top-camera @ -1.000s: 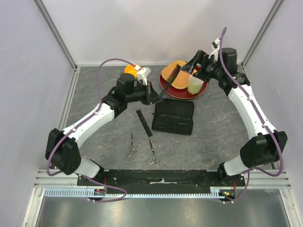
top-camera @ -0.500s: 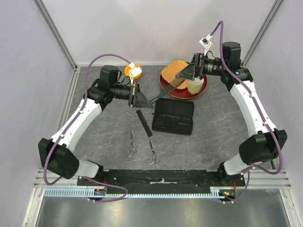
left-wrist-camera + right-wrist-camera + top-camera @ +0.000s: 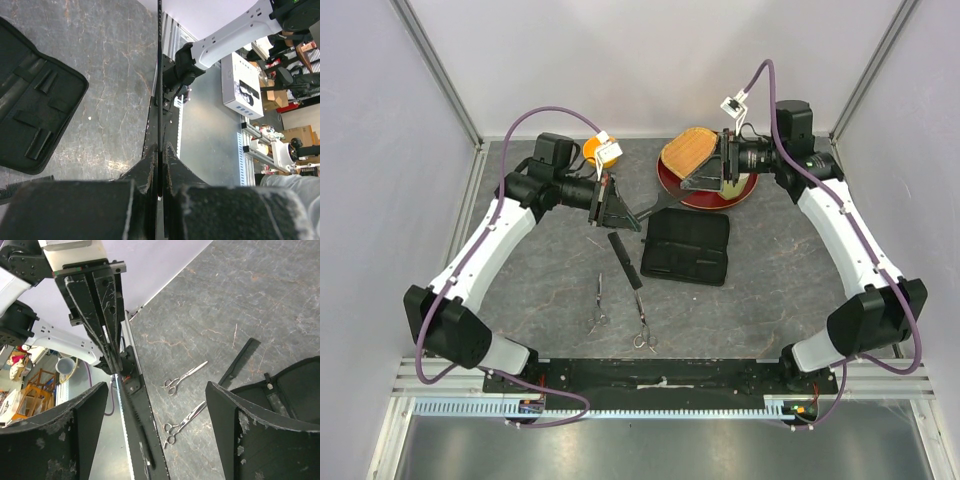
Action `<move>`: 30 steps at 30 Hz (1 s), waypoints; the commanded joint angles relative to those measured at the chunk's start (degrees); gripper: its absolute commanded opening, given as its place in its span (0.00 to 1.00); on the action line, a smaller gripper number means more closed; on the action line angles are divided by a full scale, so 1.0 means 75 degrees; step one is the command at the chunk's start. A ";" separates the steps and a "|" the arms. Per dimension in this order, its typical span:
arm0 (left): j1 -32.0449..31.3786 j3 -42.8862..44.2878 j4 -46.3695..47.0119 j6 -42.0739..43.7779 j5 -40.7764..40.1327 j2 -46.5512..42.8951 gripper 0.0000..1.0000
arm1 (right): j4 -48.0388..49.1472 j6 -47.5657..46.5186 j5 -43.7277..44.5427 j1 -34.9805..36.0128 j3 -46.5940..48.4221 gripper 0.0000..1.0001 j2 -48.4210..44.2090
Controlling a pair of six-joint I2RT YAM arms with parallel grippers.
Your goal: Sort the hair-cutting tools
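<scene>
My left gripper (image 3: 611, 206) (image 3: 160, 147) is shut on one end of the long black comb (image 3: 655, 208) (image 3: 159, 75), which it holds off the table, pointing right. The right gripper (image 3: 702, 176) (image 3: 156, 385) is open at the comb's far end. In the right wrist view the toothed comb (image 3: 137, 440) runs between the spread fingers without touching either. On the table lie the shorter black comb (image 3: 625, 258) (image 3: 240, 360) and two silver scissors (image 3: 598, 305) (image 3: 642, 326) (image 3: 183, 377) (image 3: 182, 422).
The black zip case (image 3: 686, 247) (image 3: 35, 115) lies open in the table's middle, right of the short comb. Behind it stands a red plate (image 3: 672, 191) with a wooden board (image 3: 688, 152) on it. An orange object (image 3: 590, 148) sits behind the left arm.
The left gripper has drawn back to the left with the long comb. The right gripper has swung left and down from above the plate to the comb's free end, its jaws narrowing slightly.
</scene>
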 commanded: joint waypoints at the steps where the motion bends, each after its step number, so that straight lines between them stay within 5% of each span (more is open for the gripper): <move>1: 0.0001 0.0320 -0.0495 0.0712 0.0161 0.0086 0.02 | -0.0012 -0.0403 -0.0511 0.0037 -0.0143 0.85 -0.0432; 15: 0.0001 0.0448 -0.0682 0.0923 0.0254 0.0203 0.02 | -0.0035 -0.0497 -0.0864 0.0037 -0.0542 0.55 -0.0667; 22: 0.0001 0.0484 -0.0706 0.0958 0.0068 0.0238 0.05 | -0.0082 -0.0485 0.0178 -0.0009 -0.0577 0.11 -0.0608; 24: 0.0001 0.0519 -0.0706 0.0958 -0.0190 0.0204 0.15 | -0.0082 -0.0450 0.0692 -0.0045 -0.0554 0.00 -0.0608; 25: 0.0001 0.0542 -0.0706 0.0958 -0.0469 0.0203 0.32 | -0.0082 -0.0415 0.0834 -0.0056 -0.0542 0.00 -0.0597; 27: 0.0012 0.0589 -0.0613 0.0865 -0.0927 0.0168 0.48 | -0.0082 -0.0368 0.1243 -0.0056 -0.0518 0.00 -0.0561; 28: 0.0012 0.0601 -0.0554 0.0691 -0.1672 0.0122 0.67 | -0.0082 -0.0333 0.1374 -0.0056 -0.0518 0.00 -0.0561; 30: 0.0036 0.0566 -0.0262 0.0421 -0.2717 0.0040 0.83 | -0.0117 -0.0240 0.1805 -0.0080 -0.0553 0.00 -0.0526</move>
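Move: Already held by its handle in the left fingers, the tapered comb has its middle about 4 cm ahead of the left hand, 7 cm to its right and 2 cm higher. From the open right hand the same middle lies roughly 4 cm back, 6 cm left and 2 cm lower. From the right hand, the open black case lies some 32 cm below, 2 cm ahead and 2 cm left; the flat comb on the table is 3 cm back, 18 cm left and as low. Drawing back about 2.5 cm at nearly constant height, the right hand shuts its wide-open fingers and pinches the toothed end of the tapered comb, while the left keeps the handle almost still. Only then do the left fingers open and let go, that hand easing forward and down about 2 cm each as the right returns forward some 2 cm and sinks slightly. ##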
